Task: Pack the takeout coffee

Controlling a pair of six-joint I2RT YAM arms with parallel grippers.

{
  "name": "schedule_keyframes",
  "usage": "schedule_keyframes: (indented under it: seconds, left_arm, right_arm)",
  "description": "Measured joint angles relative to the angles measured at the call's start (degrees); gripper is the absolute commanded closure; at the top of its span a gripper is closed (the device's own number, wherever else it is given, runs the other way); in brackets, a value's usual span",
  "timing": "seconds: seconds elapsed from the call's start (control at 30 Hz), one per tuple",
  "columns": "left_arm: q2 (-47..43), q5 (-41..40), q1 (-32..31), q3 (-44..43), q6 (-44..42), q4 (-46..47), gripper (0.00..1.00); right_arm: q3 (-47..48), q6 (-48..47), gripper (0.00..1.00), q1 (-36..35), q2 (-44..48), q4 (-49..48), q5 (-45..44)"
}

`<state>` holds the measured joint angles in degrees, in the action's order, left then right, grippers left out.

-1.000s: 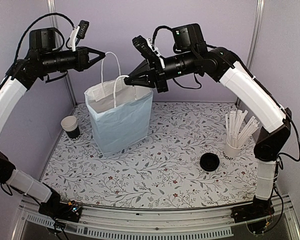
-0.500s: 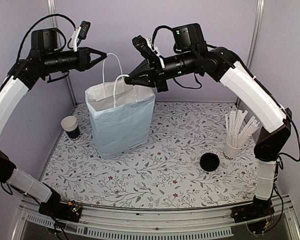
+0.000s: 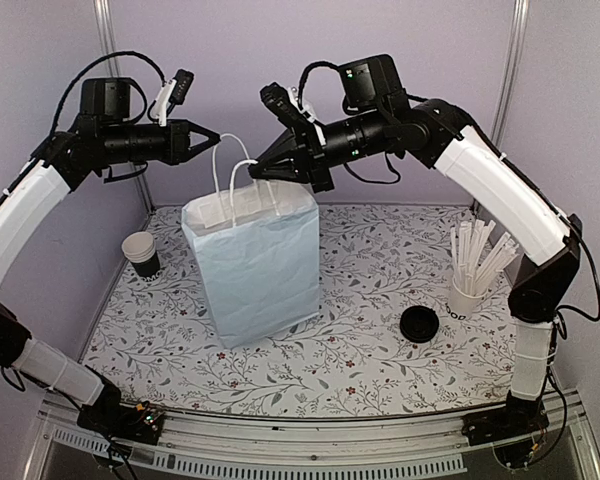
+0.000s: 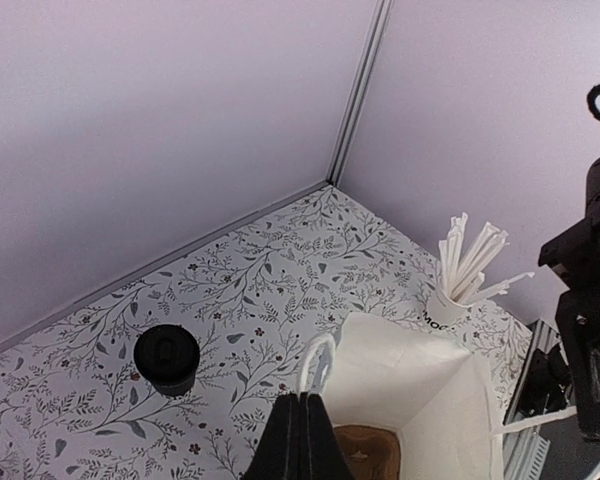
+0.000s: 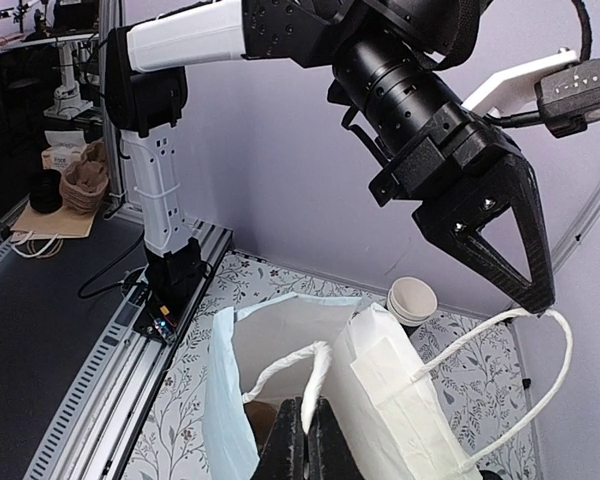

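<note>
The takeout coffee [image 3: 419, 324], a small black cup under a black lid, stands on the table behind the bag; in the left wrist view the takeout coffee [image 4: 166, 357] shows from above. A pale-blue paper bag [image 3: 260, 270] stands upright left of centre, its mouth open. My left gripper [image 3: 217, 140] is shut on the bag's far white handle [image 4: 317, 358]. My right gripper [image 3: 251, 170] is shut on the near handle [image 5: 315, 368]. Both grippers hang above the bag's mouth. A brown cardboard carrier [image 4: 365, 445] lies in the bag's bottom.
Open black cups with white insides [image 3: 140, 252] stand at the far left beside the wall. A white cup of wooden stirrers [image 3: 470, 275] stands at the right, just behind a black lid. Purple walls close the back and both sides.
Both grippers have come down a little, still holding the bag by its handles. The bag now stands nearer the table's middle and its mouth is pulled narrower.
</note>
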<state>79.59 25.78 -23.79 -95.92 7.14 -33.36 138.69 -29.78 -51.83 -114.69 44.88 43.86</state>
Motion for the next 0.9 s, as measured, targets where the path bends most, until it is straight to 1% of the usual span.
schedule_keyframes:
  seconds: [0.03, 0.07, 0.1, 0.13, 0.17, 0.2, 0.23, 0.27, 0.33, 0.43, 0.57, 0.73, 0.83, 0.9]
  left_arm:
    - [-0.09, -0.2, 0.0, 0.35, 0.0, 0.04, 1.0]
    - [-0.15, -0.33, 0.0, 0.66, 0.0, 0.07, 0.96]
    - [-0.2, -0.59, 0.0, 1.01, -0.02, 0.11, 0.78]
    - [-0.22, -0.74, 0.0, 1.27, -0.13, 0.13, 0.57]
    - [-0.22, -0.94, 0.0, 1.53, -0.2, 0.17, 0.43]
    - [-0.22, -1.33, 0.0, 1.73, -0.35, 0.11, 0.34]
    - [-0.22, -2.38, 0.0, 1.88, -0.37, -0.09, 0.26]
    - [-0.22, -3.48, 0.0, 1.9, -0.39, -0.33, 0.2]
    - [-0.24, -6.05, 0.0, 1.9, -0.61, -0.7, 0.11]
    - [-0.74, -10.38, 0.09, 1.81, -1.29, -1.36, 0.03]
    - [-2.56, -15.06, 0.24, 0.98, -2.71, -1.31, 0.02]
    - [-2.47, -19.32, 1.97, -1.97, -3.08, -1.16, 0.01]
    - [0.81, -20.37, 3.82, -3.52, -3.06, -1.27, 0.01]
    - [4.81, -20.24, 4.98, -4.76, -3.04, -1.6, 0.02]
  right_arm:
    - [-0.33, 0.02, 1.0, 0.0, 0.0, -0.02, -0.02]
    - [-0.72, 0.0, 0.97, 0.0, 0.0, -0.02, -0.02]
    - [-1.07, 0.0, 0.86, 0.0, 0.0, -0.07, -0.07]
    - [-1.44, 0.0, 0.67, 0.0, 0.0, -0.02, -0.09]
    - [-1.75, -0.02, 0.45, 0.0, 0.0, 0.04, -0.26]
    - [-2.01, -0.02, 0.29, -0.02, 0.0, 0.11, -0.52]
    - [-2.27, -0.24, 0.22, -0.02, 0.0, 0.07, -0.94]
    - [-2.32, -0.37, 0.16, -0.02, 0.0, 0.11, -1.53]
    - [-2.38, -0.87, 0.13, -0.02, 0.0, 0.22, -3.28]
    - [-2.38, -1.97, 0.12, 0.63, 0.35, 1.16, -5.31]
    - [-4.57, -2.58, 0.13, 3.65, 2.91, 1.99, -5.49]
    - [-16.17, -1.33, 0.14, 10.05, 9.75, -0.35, -5.62]
    - [-21.53, -0.59, 0.14, 11.45, 11.85, -1.6, -7.43]
    - [-24.39, 0.28, 0.15, 11.15, 12.24, -2.78, -9.25]
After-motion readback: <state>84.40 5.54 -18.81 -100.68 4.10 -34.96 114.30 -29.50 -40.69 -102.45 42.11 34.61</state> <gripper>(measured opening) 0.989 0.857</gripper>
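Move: The paper bag hangs by its handles from both hands, its middle roughly 21 cm below them: about 7 cm back and 4 cm to the right of the left hand, 5 cm ahead and 2 cm to the left of the right. From the left hand, the lidded cup stands 14 cm ahead and 6 cm right, the cup stack 3 cm ahead and 23 cm left, both some 36 cm down. The loose black lid lies 3 cm ahead and 34 cm right of the right hand, about 43 cm down. The bag is lowered about 2 cm more by both hands, which then open wide and let go of the handles. The left swings left and then forward, turning counter-clockwise, after a small rise and dip; the right draws off forward and to the right, about 8 cm each way, sinking and turning some 20 degrees clockwise. ##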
